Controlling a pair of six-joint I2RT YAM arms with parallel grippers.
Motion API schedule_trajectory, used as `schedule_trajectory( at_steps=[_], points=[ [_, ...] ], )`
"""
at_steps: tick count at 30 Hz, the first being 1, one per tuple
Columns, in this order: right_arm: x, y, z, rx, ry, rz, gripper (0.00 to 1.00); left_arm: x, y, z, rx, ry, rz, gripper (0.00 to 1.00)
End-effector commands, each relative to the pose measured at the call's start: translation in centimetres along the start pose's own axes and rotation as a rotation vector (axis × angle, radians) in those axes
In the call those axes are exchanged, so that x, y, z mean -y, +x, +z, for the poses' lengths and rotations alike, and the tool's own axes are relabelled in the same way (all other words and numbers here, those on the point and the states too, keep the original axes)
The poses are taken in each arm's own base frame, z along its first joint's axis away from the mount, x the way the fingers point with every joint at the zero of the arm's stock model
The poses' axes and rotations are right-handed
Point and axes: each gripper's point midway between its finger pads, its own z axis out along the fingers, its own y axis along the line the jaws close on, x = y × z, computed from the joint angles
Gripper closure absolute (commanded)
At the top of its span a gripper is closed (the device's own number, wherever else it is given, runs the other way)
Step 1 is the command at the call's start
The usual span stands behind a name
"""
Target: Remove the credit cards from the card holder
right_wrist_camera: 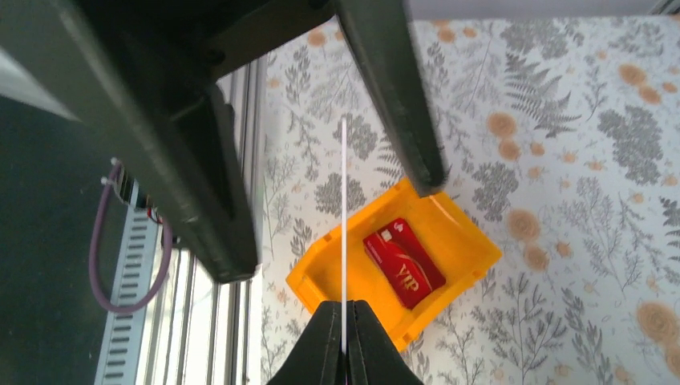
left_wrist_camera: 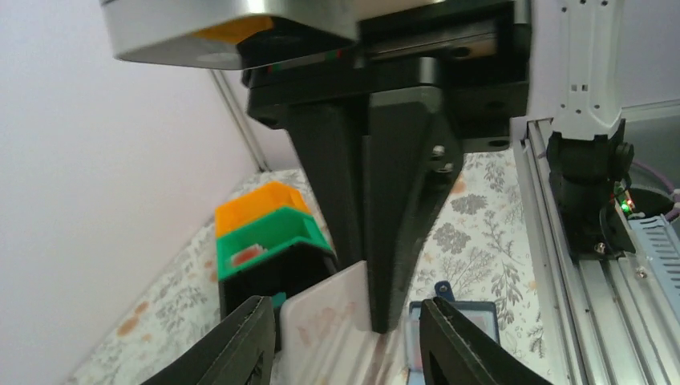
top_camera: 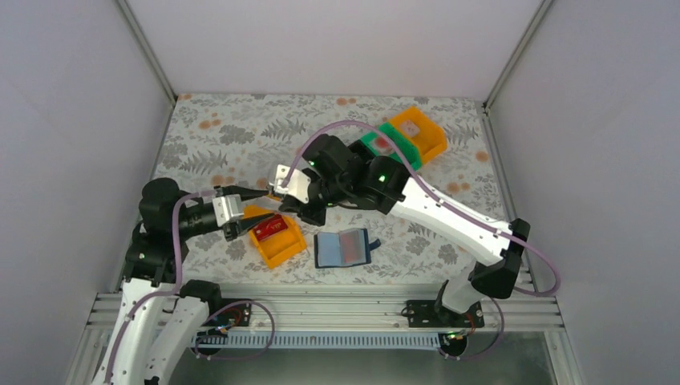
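A pinkish-white credit card [left_wrist_camera: 325,325] hangs in the air with my right gripper [right_wrist_camera: 345,311] shut on its edge. In the right wrist view it shows edge-on as a thin white line [right_wrist_camera: 343,224]. My left gripper [left_wrist_camera: 346,305] stands open around this card, one finger [left_wrist_camera: 244,345] on each side, with gaps to the card. Both grippers meet over the near orange bin [top_camera: 282,249], where a red credit card [right_wrist_camera: 403,263] lies. The card holder [top_camera: 346,247] lies open on the table to the right of that bin, showing its clear sleeves.
At the back right stand another orange bin [top_camera: 425,132] and a green bin [top_camera: 393,144] with a card in it; a black bin [left_wrist_camera: 273,281] sits in front of them. The metal rail [top_camera: 321,309] runs along the near edge.
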Motion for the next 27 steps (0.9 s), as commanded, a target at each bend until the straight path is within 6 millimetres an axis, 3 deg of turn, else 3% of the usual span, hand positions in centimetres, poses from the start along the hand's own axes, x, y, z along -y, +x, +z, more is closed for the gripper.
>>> schedule_trajectory(
  at_steps=[1, 3, 6, 12, 13, 16, 19, 21, 23, 27],
  points=[
    [-0.8, 0.1, -0.6, -0.042, 0.031, -0.054, 0.96, 0.8, 1.1, 0.1, -0.038, 0.037, 0.014, 0.60],
    [-1.1, 0.1, -0.7, -0.041, 0.032, -0.060, 0.96, 1.2, 1.3, 0.1, -0.042, 0.057, 0.014, 0.71],
    [-1.1, 0.3, -0.7, -0.046, 0.038, -0.066, 0.96, 1.4, 1.1, 0.0, -0.032, 0.068, 0.018, 0.97],
    [-0.3, -0.7, -2.2, 0.035, 0.116, -0.084, 0.96, 1.4, -0.6, 0.0, 0.029, 0.087, -0.084, 0.98],
    [0.4, -1.0, -2.8, 0.071, 0.169, -0.081, 0.87, 0.9, -1.1, 0.0, 0.050, 0.070, -0.111, 0.98],
    [2.7, -2.2, -6.2, 0.257, 0.306, -0.046, 0.42, -0.8, -3.3, -0.2, 0.134, -0.004, -0.180, 0.98],
    [3.7, -3.9, -11.3, 0.540, 0.295, 0.015, 0.19, -3.4, -5.4, -0.9, 0.248, -0.129, -0.272, 0.98],
    [3.6, -4.6, -13.0, 0.684, 0.249, 0.051, 0.11, -4.5, -7.6, -1.9, 0.367, -0.173, -0.351, 0.98],
    [2.9, -5.6, -13.7, 0.786, 0.191, 0.070, 0.04, -4.0, -10.5, -2.9, 0.486, -0.131, -0.378, 0.98],
    [1.5, -8.0, -15.8, 0.975, 0.071, 0.096, 0.01, -4.4, -14.2, -5.1, 0.640, -0.174, -0.355, 0.98]
  ],
)
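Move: The credit card, pinched in the right fingers high above the table, has its middle about 2 cm to the right and 2 cm below the left hand's point, between the open left fingers. From the left hand, the orange tray is some 3 cm ahead, 1 cm left and 32 below; the open card holder about 2 cm back, 17 right, equally low. From the right hand, the card's middle is roughly 3 cm left and 2 below, the left gripper about 5 cm left, level fore and aft. The credit card changes hands: the left fingers sink about 2 cm and close to pinch its free end, while the right keeps its grip and eases down slightly. The right fingers then open wide, let go and back off up and to the right, with some forward, tipping up about 40 degrees. The left hand lifts the card roughly 10 cm, tilting its fingers up some 30 degrees. ##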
